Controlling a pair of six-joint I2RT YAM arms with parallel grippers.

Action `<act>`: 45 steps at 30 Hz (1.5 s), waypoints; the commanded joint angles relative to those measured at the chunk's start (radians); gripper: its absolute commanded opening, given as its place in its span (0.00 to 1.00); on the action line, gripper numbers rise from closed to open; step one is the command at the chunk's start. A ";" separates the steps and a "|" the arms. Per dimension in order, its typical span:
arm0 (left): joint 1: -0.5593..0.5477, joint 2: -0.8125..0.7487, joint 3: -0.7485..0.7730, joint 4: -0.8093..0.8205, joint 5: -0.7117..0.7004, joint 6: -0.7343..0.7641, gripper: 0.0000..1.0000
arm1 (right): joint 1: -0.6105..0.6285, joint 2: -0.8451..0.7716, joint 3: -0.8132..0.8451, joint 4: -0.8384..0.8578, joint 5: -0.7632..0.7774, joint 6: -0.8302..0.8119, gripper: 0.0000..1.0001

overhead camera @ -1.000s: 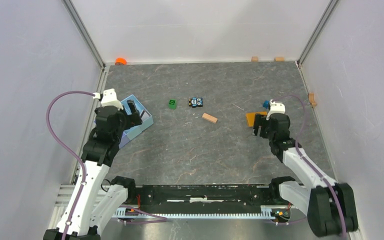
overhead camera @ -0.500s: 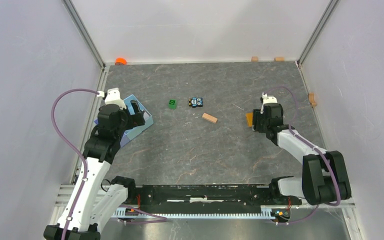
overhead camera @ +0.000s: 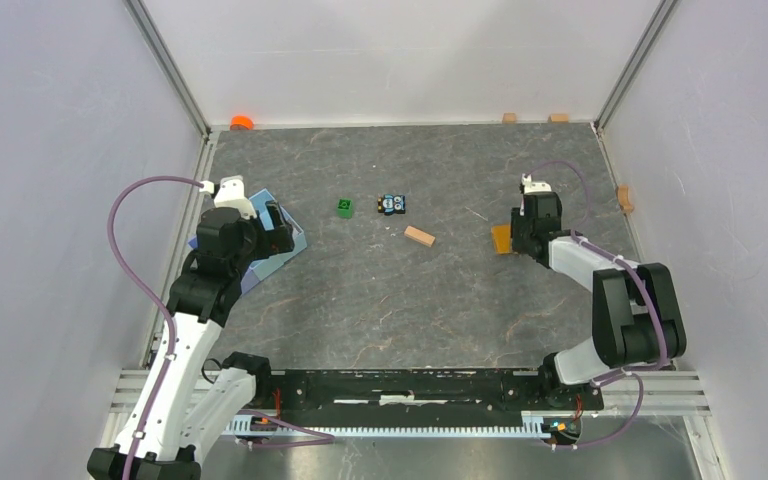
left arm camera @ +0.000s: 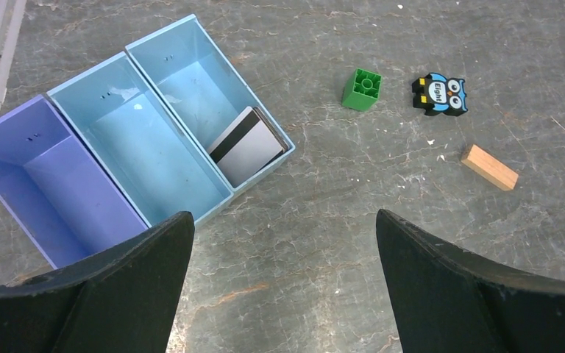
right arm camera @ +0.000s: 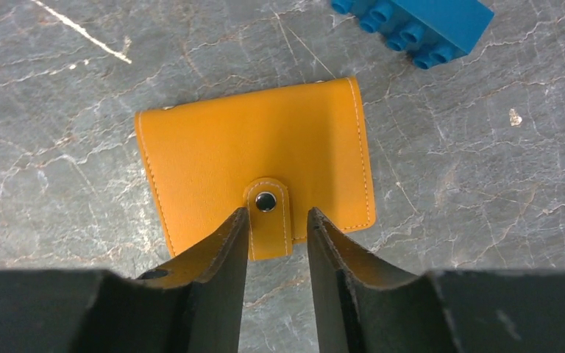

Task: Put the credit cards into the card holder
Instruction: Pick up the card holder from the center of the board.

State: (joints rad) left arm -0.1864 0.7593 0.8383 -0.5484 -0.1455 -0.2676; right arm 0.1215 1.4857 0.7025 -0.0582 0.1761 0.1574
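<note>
The card holder (right arm camera: 254,165) is an orange wallet lying shut and flat on the table, its snap tab pointing toward my right gripper (right arm camera: 276,213). That gripper hovers over the wallet's near edge, jaws narrowly apart on either side of the tab, gripping nothing. In the top view the card holder (overhead camera: 501,239) shows only partly beside the right gripper (overhead camera: 522,233). The credit cards (left arm camera: 246,145) lean stacked in the end compartment of the light blue tray (left arm camera: 176,121): a grey one with a black stripe on top, a dark one under it. My left gripper (left arm camera: 283,215) hangs wide open above bare table near the tray.
A blue studded brick (right arm camera: 419,18) lies just beyond the wallet. A green block (left arm camera: 362,89), an owl toy (left arm camera: 440,93) and a wooden block (left arm camera: 490,167) sit mid-table. The tray also has a purple compartment (left arm camera: 37,169). Small orange and wooden bits lie along the back wall.
My right arm has reached farther out over the wallet and its jaws have narrowed from wide open to a slim gap. The left arm has shifted slightly, still open.
</note>
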 commanded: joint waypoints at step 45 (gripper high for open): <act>-0.307 0.170 -0.048 0.227 0.718 0.022 1.00 | 0.235 -0.367 -0.089 0.280 -1.051 -0.025 0.00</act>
State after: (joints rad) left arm -0.4202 0.9215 0.7975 -0.3885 0.4858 -0.2676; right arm 0.3336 1.1496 0.5968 0.1158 -0.7704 0.1032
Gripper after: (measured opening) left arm 0.994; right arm 0.013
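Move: Just short of the card holder hang the right hand's half-open fingertips, above its near-edge tab; the holder's middle is about 4 cm ahead and 2 cm below. The blue block stands some 10 cm ahead and 5 cm right, the wooden block about 4 cm ahead and 24 cm left, both a couple of centimetres lower. From the left hand the holder lies roughly 12 cm ahead, 51 cm right and 21 cm below. Easing about 1 cm forward and down, the right hand shuts its fingers on the holder's tab, then carries it some 20 cm left and 10 cm back while rising about 12 cm, the wrist swinging counter-clockwise and rolling its left side up. The left hand, empty and wide open, sweeps some 16 cm right towards it, drawing back a little and turning 45 degrees clockwise. ##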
